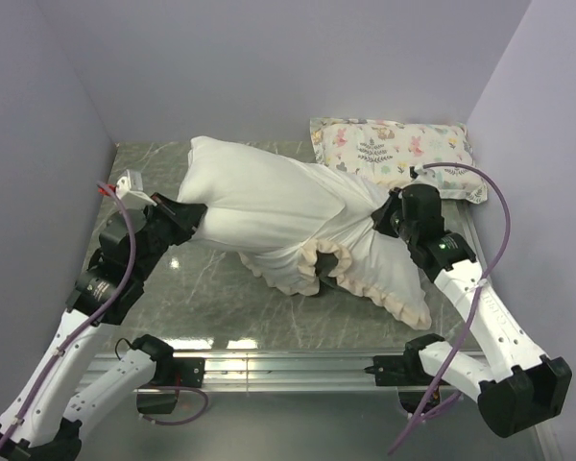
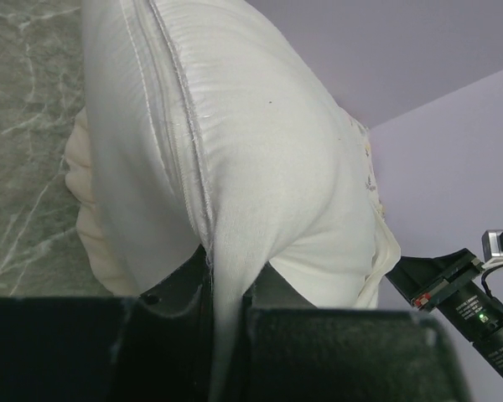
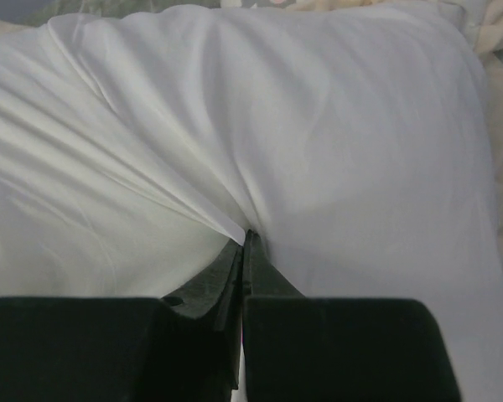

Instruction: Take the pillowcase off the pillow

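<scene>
The white pillow is held up over the middle of the table, its left part bare. The pillowcase is turned inside out, white side showing, bunched over the pillow's right part. Its cream ruffled border shows along the front, with a little dark grey beneath. My left gripper is shut on a seamed fold of the pillow; the fold runs between its fingers. My right gripper is shut on a pinch of the pillowcase's white fabric, jaws tight together.
A small animal-print pillow lies at the back right, just behind my right gripper. Lilac walls close in the table on three sides. A metal rail runs along the near edge. The right arm shows in the left wrist view.
</scene>
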You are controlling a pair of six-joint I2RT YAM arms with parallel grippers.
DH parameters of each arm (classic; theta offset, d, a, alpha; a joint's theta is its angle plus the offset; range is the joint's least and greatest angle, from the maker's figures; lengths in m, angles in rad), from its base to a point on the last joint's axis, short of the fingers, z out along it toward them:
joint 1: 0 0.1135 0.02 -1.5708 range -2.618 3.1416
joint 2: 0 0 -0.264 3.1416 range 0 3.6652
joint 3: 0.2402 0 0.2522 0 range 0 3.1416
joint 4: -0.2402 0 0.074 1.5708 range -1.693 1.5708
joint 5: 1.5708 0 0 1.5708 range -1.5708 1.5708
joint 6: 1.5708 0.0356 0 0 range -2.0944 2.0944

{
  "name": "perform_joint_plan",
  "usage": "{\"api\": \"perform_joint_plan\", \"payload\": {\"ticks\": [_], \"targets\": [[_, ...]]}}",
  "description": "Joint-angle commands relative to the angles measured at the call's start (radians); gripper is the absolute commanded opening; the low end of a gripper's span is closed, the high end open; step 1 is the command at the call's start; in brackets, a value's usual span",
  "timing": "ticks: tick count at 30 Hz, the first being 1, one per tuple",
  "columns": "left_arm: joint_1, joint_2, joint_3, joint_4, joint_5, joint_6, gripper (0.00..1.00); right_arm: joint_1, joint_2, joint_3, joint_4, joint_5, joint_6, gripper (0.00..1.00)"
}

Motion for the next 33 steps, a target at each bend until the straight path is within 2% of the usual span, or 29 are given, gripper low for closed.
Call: {"api": "perform_joint_plan", "payload": {"ticks": [1, 2, 4, 5, 7, 8, 11, 14, 20, 23, 24, 27, 30, 33], "targets": [[0.055, -0.031, 0.106, 0.115, -0.082, 0.074, 0.01, -0.065, -0.024, -0.013, -0.005, 0.064, -0.065, 0.00], [0.053, -0.023, 0.086, 0.132, -0.020, 0.089, 0.01, -0.046, -0.035, -0.012, 0.000, 0.001, -0.065, 0.00], [0.055, 0.014, 0.081, 0.133, 0.036, 0.123, 0.00, 0.013, -0.078, -0.013, 0.030, -0.053, -0.083, 0.13], [0.055, 0.028, 0.080, 0.126, 0.080, 0.134, 0.00, 0.090, -0.094, -0.010, 0.038, -0.059, -0.093, 0.28], [0.055, 0.037, 0.039, 0.132, 0.114, 0.122, 0.00, 0.155, -0.119, 0.010, 0.024, -0.024, -0.106, 0.42], [0.053, 0.028, 0.013, 0.143, 0.132, 0.114, 0.01, 0.184, -0.121, 0.040, 0.014, -0.010, -0.111, 0.53], [0.053, -0.023, -0.093, 0.148, 0.160, 0.082, 0.01, 0.239, -0.116, 0.091, -0.002, 0.000, -0.128, 0.67], [0.053, -0.079, -0.193, 0.110, 0.148, 0.045, 0.00, 0.259, -0.082, 0.143, 0.012, 0.014, -0.152, 0.76], [0.053, -0.225, -0.386, 0.021, 0.099, -0.038, 0.01, 0.274, 0.158, 0.354, 0.009, -0.012, -0.238, 0.82], [0.053, -0.297, -0.455, -0.025, 0.103, -0.085, 0.29, 0.288, 0.334, 0.507, -0.018, -0.039, -0.287, 0.85], [0.053, -0.334, -0.466, -0.036, 0.103, -0.090, 0.46, 0.290, 0.429, 0.546, -0.029, -0.049, -0.310, 0.85], [0.046, -0.386, -0.463, -0.059, 0.099, -0.102, 0.72, 0.308, 0.601, 0.680, -0.089, -0.076, -0.341, 0.85], [0.046, -0.380, -0.378, -0.114, 0.041, -0.088, 0.80, 0.343, 0.709, 0.729, -0.111, -0.044, -0.349, 0.86], [0.046, -0.318, -0.263, -0.173, -0.059, -0.058, 0.84, 0.356, 0.772, 0.725, -0.115, -0.035, -0.318, 0.84]]}}
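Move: About 10 cm to the right hand's left, some 2 cm farther out and slightly lower, lies the edge of the inside-out pillowcase, where the bare white pillow comes out. Its near ruffle hangs 9 cm back, 10 cm left and 12 cm below that hand; the printed pillow lies 16 cm ahead, 8 cm right, 15 cm lower. From the left hand, the held pillow's middle is 16 cm right, 2 cm ahead, 6 cm down; the case edge is 27 cm right, level fore and aft, 12 cm down. Opening its fingers, the right hand lets go of the case cloth, swings left and up over the case with a slight draw back, then arcs forward and down, ending about 19 cm left and 9 cm farther out, turned some 30 degrees counter-clockwise, open around loose folds. The left hand lowers the pillow end about 15 cm while drawing back, tips down slightly, opens wide and rises a little. ##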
